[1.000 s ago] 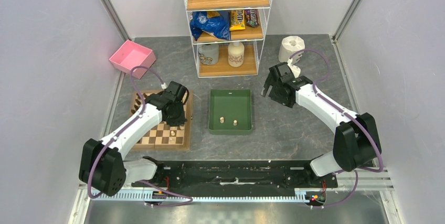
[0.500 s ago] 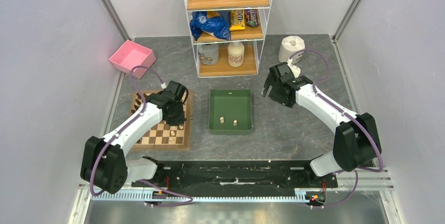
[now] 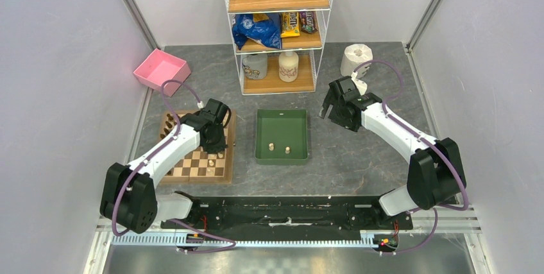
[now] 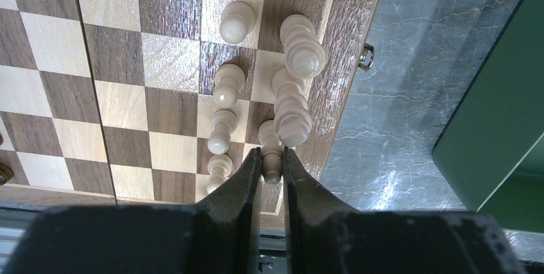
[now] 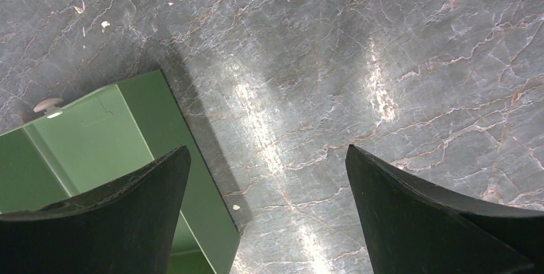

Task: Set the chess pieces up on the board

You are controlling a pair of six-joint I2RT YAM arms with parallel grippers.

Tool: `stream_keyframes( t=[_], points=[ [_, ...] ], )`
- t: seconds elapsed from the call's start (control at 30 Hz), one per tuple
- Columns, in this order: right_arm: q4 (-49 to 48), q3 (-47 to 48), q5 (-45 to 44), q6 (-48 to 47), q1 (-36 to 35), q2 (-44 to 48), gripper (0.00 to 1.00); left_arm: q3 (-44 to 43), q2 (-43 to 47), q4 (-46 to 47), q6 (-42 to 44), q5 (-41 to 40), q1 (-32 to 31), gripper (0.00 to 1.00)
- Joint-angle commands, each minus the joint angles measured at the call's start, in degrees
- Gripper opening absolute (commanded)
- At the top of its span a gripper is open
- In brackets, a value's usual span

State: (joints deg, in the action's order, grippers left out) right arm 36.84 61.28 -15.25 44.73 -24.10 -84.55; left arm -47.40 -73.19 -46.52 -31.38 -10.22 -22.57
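Observation:
The board (image 3: pixel 186 166) lies at the left, with dark chess pieces (image 3: pixel 169 122) along its far left edge and cream chess pieces (image 4: pixel 229 88) in two rows along its right edge. My left gripper (image 4: pixel 272 153) is over the near right corner of the board (image 4: pixel 122 56), shut on a cream piece (image 4: pixel 272 158) close to the last row. My left gripper (image 3: pixel 215 145) hides that spot in the top view. My right gripper (image 5: pixel 266 152) hangs open over bare table, just right of the green tray (image 5: pixel 192 178).
The green tray (image 3: pixel 259 134) sits mid-table with two cream pieces (image 3: pixel 279 149) inside; neither shows in the right wrist view. A pink bin (image 3: pixel 161 70) stands far left, a wire shelf (image 3: pixel 279 27) at the back, and a paper roll (image 3: pixel 356 59) behind the right arm.
The left arm has shifted slightly over the board's right edge, its grip unchanged. The right arm has not moved.

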Motion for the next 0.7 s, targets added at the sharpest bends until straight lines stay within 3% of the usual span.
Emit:
stream_keyframes(
  t=[0.0,0.1,0.57,0.67],
  points=[
    [-1.24,1.10,0.03,-0.35,0.28,-0.73,0.99,0.29,-0.04,1.36,1.32,-1.56,0.31,0.13],
    [-1.24,1.13,0.05,-0.35,0.28,-0.71,0.99,0.16,-0.07,1.43,1.36,-1.58,0.30,0.14],
    [-1.24,1.41,0.16,-0.61,0.29,-0.88,0.99,-0.79,1.87,0.28,1.34,-1.39,0.33,0.44],
    [-1.27,1.49,0.22,-0.61,0.33,-1.01,0.99,-2.45,3.11,-1.39,1.22,-1.91,0.29,0.46]
  ],
)
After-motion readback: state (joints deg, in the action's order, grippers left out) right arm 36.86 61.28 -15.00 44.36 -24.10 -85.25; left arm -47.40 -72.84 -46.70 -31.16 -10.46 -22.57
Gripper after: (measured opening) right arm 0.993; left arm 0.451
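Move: The left hand holds a light chess piece upright on its square, its middle about 1 cm below the hand point. From this hand, a tall light piece stands roughly 3 cm ahead, one pawn about 3 cm left and level with it, and another 3 cm left and 3 cm back. From the right hand, the held piece lies some 42 cm left, 11 cm back and 5 cm lower. The left hand stays in place over the board and opens its fingers about a quarter, releasing the chess piece. ##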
